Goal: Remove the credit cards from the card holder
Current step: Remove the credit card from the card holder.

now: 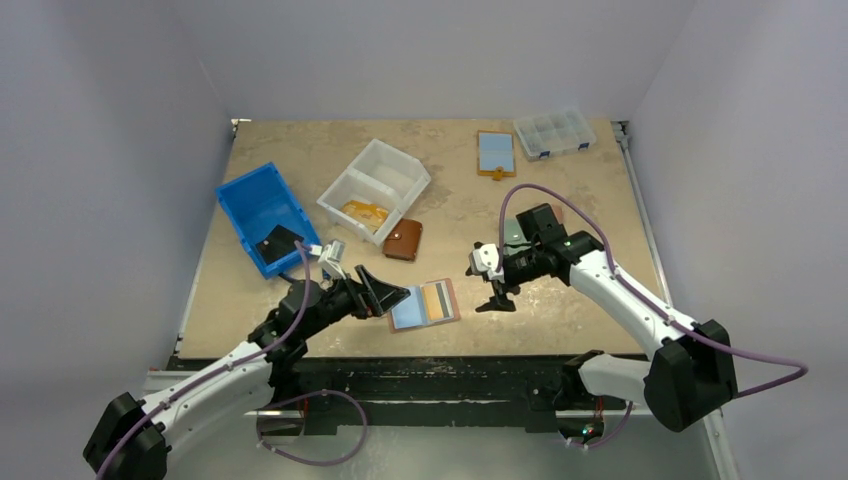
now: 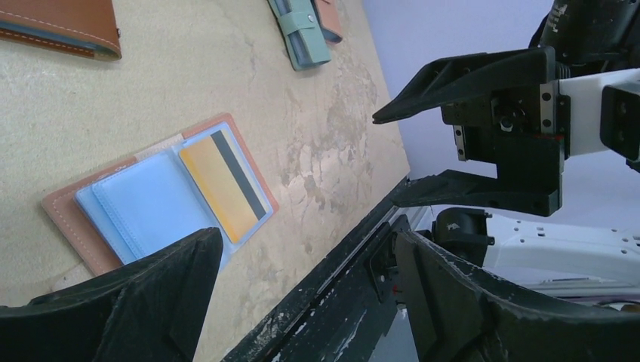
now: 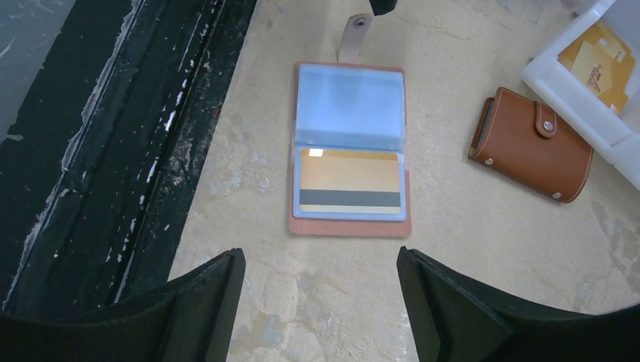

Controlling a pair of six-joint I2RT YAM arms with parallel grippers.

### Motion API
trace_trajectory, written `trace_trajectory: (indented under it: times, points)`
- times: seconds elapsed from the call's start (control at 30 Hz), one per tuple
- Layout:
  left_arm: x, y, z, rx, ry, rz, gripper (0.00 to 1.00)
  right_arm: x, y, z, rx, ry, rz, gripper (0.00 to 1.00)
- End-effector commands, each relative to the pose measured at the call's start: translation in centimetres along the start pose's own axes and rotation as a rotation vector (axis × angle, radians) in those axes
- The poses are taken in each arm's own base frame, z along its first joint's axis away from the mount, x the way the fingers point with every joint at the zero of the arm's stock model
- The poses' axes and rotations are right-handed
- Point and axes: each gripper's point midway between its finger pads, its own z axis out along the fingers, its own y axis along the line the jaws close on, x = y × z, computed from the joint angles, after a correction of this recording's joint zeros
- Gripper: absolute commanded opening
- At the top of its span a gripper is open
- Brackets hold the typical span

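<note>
The card holder (image 1: 447, 302) (image 2: 68, 215) (image 3: 349, 225) lies open and flat near the table's front edge, pinkish-brown with a snap tab. One panel's clear sleeve holds a credit card (image 3: 349, 179) (image 2: 220, 185), orange with a dark stripe. The other panel (image 3: 349, 102) (image 2: 147, 204) shows light blue; I cannot tell cards from sleeves there. My left gripper (image 1: 388, 288) (image 2: 306, 241) is open just left of the holder, nothing between its fingers. My right gripper (image 1: 484, 284) (image 3: 318, 256) (image 2: 386, 160) hangs open to the holder's right, above the table, empty.
A brown snapped wallet (image 1: 404, 240) (image 3: 532, 143) lies behind the holder. Behind that stand a white bin (image 1: 375, 185) and a blue bin (image 1: 255, 205). A green wallet (image 2: 302, 34) lies under the right arm. Far back are a tan holder (image 1: 496, 153) and a clear organiser (image 1: 553, 132). The black front rail (image 3: 113, 151) is close.
</note>
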Motion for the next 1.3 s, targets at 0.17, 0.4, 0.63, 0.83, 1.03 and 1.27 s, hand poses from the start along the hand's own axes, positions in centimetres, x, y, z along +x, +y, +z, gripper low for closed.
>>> trace_trajectory:
  times: [0.17, 0.4, 0.63, 0.83, 1.03, 1.27]
  points:
    - [-0.7, -1.3, 0.5, 0.052, -0.028, -0.048, 0.93, 0.3, 0.8, 0.2, -0.035, -0.015, -0.041, 0.83]
    - [0.9, -2.3, 1.0, 0.115, 0.070, -0.054, 0.91, 1.0, 0.9, 0.4, -0.041, 0.002, -0.076, 0.84]
    - [1.5, -2.4, 1.7, 0.121, 0.084, -0.071, 0.86, 1.4, 0.9, 1.1, -0.045, 0.018, -0.117, 0.80]
    - [2.1, -1.2, 2.4, 0.055, 0.082, -0.082, 0.78, 1.4, 0.4, 2.1, -0.035, 0.034, -0.096, 0.68]
    - [2.3, -0.5, 3.0, 0.018, 0.076, -0.075, 0.70, -0.2, -0.9, 3.0, -0.018, -0.023, 0.083, 0.48]
    - [2.6, -0.6, 3.6, 0.026, 0.078, -0.063, 0.63, 0.6, -3.5, 4.4, 0.066, 0.052, 0.368, 0.18]
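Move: The gold credit card in the open holder lies about 7 cm to the right hand's left, 3 cm ahead and some 12 cm below. From the left hand, the open holder's middle is roughly 6 cm right, 4 cm ahead and 12 cm down. The closed brown holder lies about 15 cm beyond the card and 8 cm left of it; the green holder is some 19 cm ahead and 10 cm right of the right hand, equally low. Both hands sink some 4 cm, converging 3 cm sideways towards the open holder, left narrowing, right nearly shutting. ##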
